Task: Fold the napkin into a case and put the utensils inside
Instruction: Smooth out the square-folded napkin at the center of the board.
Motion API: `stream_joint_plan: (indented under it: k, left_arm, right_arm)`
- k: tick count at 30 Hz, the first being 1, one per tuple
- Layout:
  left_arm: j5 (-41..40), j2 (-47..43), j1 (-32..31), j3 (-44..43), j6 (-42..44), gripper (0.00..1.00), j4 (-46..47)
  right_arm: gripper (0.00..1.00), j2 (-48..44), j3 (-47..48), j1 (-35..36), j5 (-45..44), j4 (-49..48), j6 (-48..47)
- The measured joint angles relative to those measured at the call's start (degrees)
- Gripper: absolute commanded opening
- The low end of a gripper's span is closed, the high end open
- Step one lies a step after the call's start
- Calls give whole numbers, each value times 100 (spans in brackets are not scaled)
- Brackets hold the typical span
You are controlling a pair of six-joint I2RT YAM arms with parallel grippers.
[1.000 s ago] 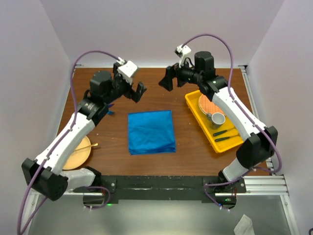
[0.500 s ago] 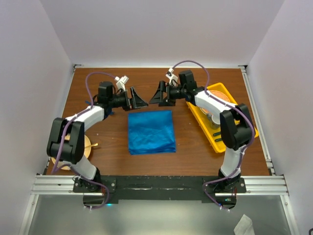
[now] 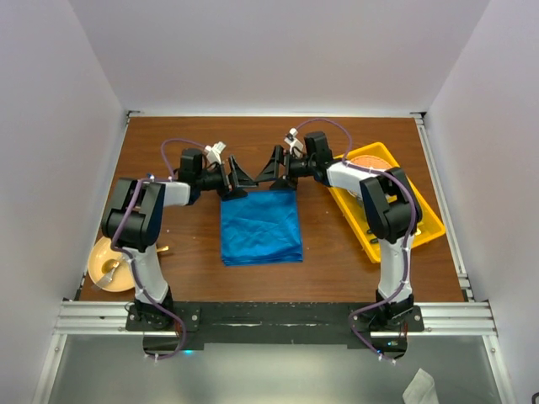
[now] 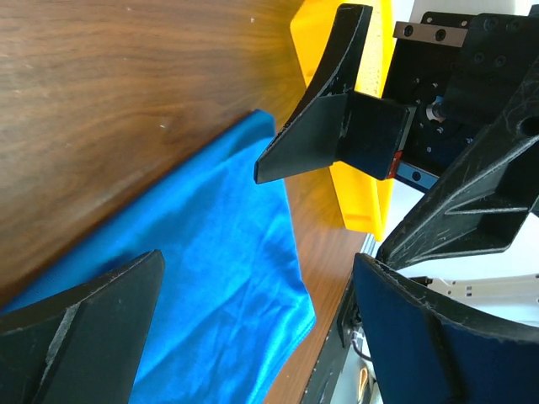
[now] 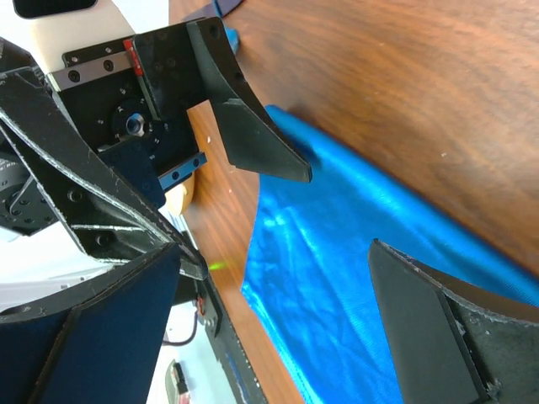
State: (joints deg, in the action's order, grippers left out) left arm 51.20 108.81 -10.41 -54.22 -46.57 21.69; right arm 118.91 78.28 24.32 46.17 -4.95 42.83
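Observation:
The napkin (image 3: pixel 261 227) lies folded into a flat blue square on the brown table, and shows too in the left wrist view (image 4: pixel 210 252) and the right wrist view (image 5: pixel 354 252). My left gripper (image 3: pixel 239 180) is open, low at the napkin's far left corner, with blue cloth showing between its fingers (image 4: pixel 257 278). Facing it, my right gripper (image 3: pixel 269 171) is open at the far edge, over the cloth (image 5: pixel 274 252). Neither holds anything. A bit of blue and purple plastic, the utensils (image 5: pixel 224 21), peeks out behind the left gripper's finger (image 5: pixel 244 118). No case is in view.
A yellow tray (image 3: pixel 427 221) stands at the right with an orange dish (image 3: pixel 370 159), mostly hidden by the right arm. A tan plate (image 3: pixel 98 261) with a gold spoon (image 3: pixel 110 269) sits front left. The two grippers' fingers stand close to each other.
Both arms have swung down and inward from raised poses. The grippers now sit low at the napkin's far edge, facing each other, still open. The napkin has not moved.

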Motion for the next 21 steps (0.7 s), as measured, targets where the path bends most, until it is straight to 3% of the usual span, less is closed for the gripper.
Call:
stream_joint_plan:
  k: [21]
  left_arm:
    - [402,476,369,199,-37,100,348]
  right_arm:
    - [98,603,-72,-243,457,-175,-675]
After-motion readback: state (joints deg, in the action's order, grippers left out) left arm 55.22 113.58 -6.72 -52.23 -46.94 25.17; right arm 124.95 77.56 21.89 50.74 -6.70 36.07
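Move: The folded napkin's middle lies roughly 12 cm back, 5 cm right and 4 cm below the left hand; from the right hand it is about 13 cm back, 4 cm left and 6 cm below. Both hands hover near its far edge. The yellow basket's middle sits some 32 cm right and 7 cm back of the right hand, and the plate about 37 cm left and 22 cm back of the left hand, both lower. The napkin's far edge gets an open gripper on either half: both hands sink onto it, the left about 3 cm and the right nearly 5 cm, fingers staying wide and angled inward and down. Once low, they draw apart sideways along that edge, each about 2 cm towards its own side, their undersides seeming to rest on the cloth. ##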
